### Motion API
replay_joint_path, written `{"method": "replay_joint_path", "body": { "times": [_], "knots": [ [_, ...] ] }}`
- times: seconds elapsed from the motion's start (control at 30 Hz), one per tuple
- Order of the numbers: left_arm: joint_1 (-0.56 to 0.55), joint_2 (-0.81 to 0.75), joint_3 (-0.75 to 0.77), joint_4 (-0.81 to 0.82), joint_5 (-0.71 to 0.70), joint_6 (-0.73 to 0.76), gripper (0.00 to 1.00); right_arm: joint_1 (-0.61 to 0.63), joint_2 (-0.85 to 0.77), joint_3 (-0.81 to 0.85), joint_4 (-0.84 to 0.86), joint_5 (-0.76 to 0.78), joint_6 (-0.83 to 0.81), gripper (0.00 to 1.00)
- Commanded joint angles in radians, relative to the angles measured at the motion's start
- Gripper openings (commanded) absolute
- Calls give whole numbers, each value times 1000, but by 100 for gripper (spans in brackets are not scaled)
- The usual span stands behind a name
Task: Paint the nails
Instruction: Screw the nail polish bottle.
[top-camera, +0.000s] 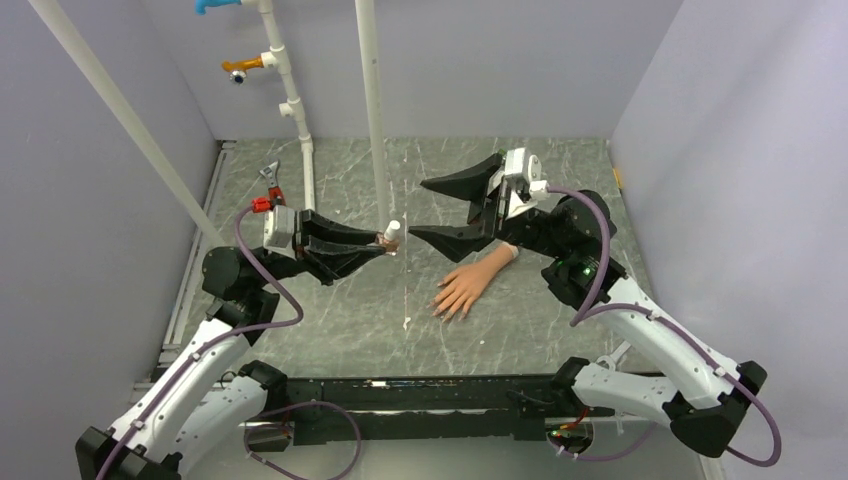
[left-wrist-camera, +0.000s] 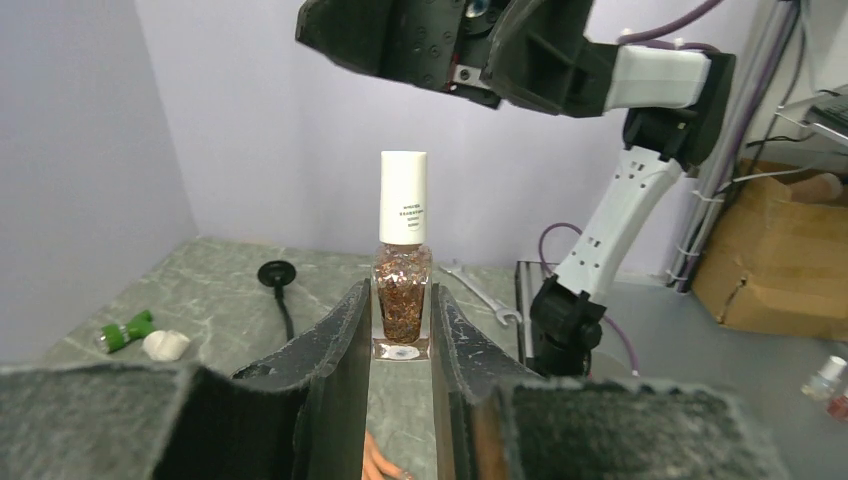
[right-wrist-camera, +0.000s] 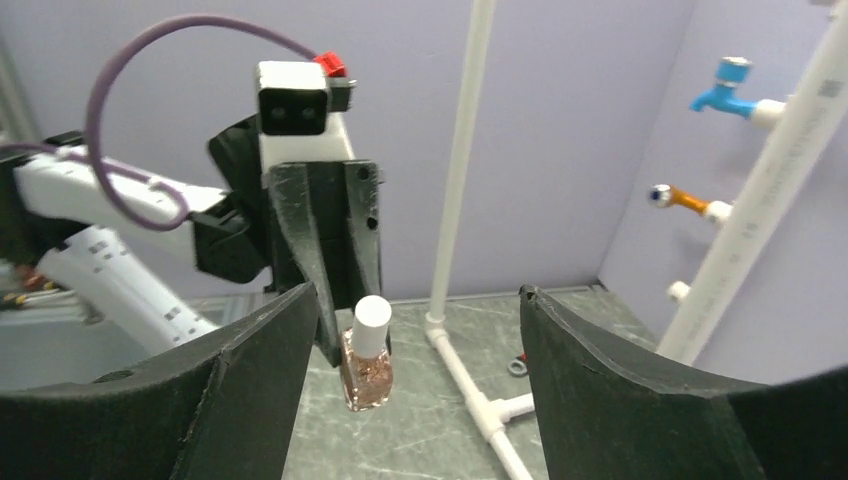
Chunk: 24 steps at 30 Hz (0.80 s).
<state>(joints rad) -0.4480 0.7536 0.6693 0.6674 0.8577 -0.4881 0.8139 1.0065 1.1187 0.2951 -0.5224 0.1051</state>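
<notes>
The peach mannequin hand (top-camera: 472, 282) lies flat on the table with its fingers spread toward the near edge. Its nails (top-camera: 443, 311) are tiny at the fingertips, and two fingers (left-wrist-camera: 378, 462) show below the left jaws. My left gripper (top-camera: 385, 243) (left-wrist-camera: 400, 300) is shut on a glitter nail polish bottle (top-camera: 391, 235) (left-wrist-camera: 402, 295) (right-wrist-camera: 367, 372), held upright above the table with its white cap (left-wrist-camera: 403, 195) on. My right gripper (top-camera: 420, 208) (right-wrist-camera: 413, 292) stands open just right of the bottle at its height, with nothing between its fingers.
White pipes (top-camera: 372, 110) rise from the table behind the bottle, with blue (top-camera: 215, 5) and orange (top-camera: 240, 68) valves at the back wall. A red-handled tool (top-camera: 270, 185) lies at the back left. A wrench (left-wrist-camera: 480, 290) and a black cable disc (left-wrist-camera: 277, 272) lie on the table.
</notes>
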Motion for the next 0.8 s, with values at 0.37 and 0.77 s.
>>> {"method": "replay_joint_path", "body": {
  "times": [0.37,0.77],
  "knots": [
    [8,43,41,201,148,-124,0,-53,99,-5,245,-396,206,65],
    [7,43,41,213,155,-131,0,-51,156,-4,324,-404,271,55]
  ]
}}
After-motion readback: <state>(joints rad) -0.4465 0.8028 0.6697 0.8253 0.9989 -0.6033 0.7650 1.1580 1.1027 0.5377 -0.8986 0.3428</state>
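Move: The white cap of the nail polish bottle, held upright in the left fingers, lies about 4 cm left, 2 cm back and 4 cm below the open right gripper; from the left hand the cap is straight above, some 3 cm. The model hand on the table is roughly 8 cm ahead, 8 cm right and 30 cm below the right gripper. The near pipe's foot stands 16 cm ahead of that gripper, 9 cm left and 30 cm below. The narrowing right gripper goes 3 cm left, down and back towards the cap, turning counter-clockwise; left hand retreats. ##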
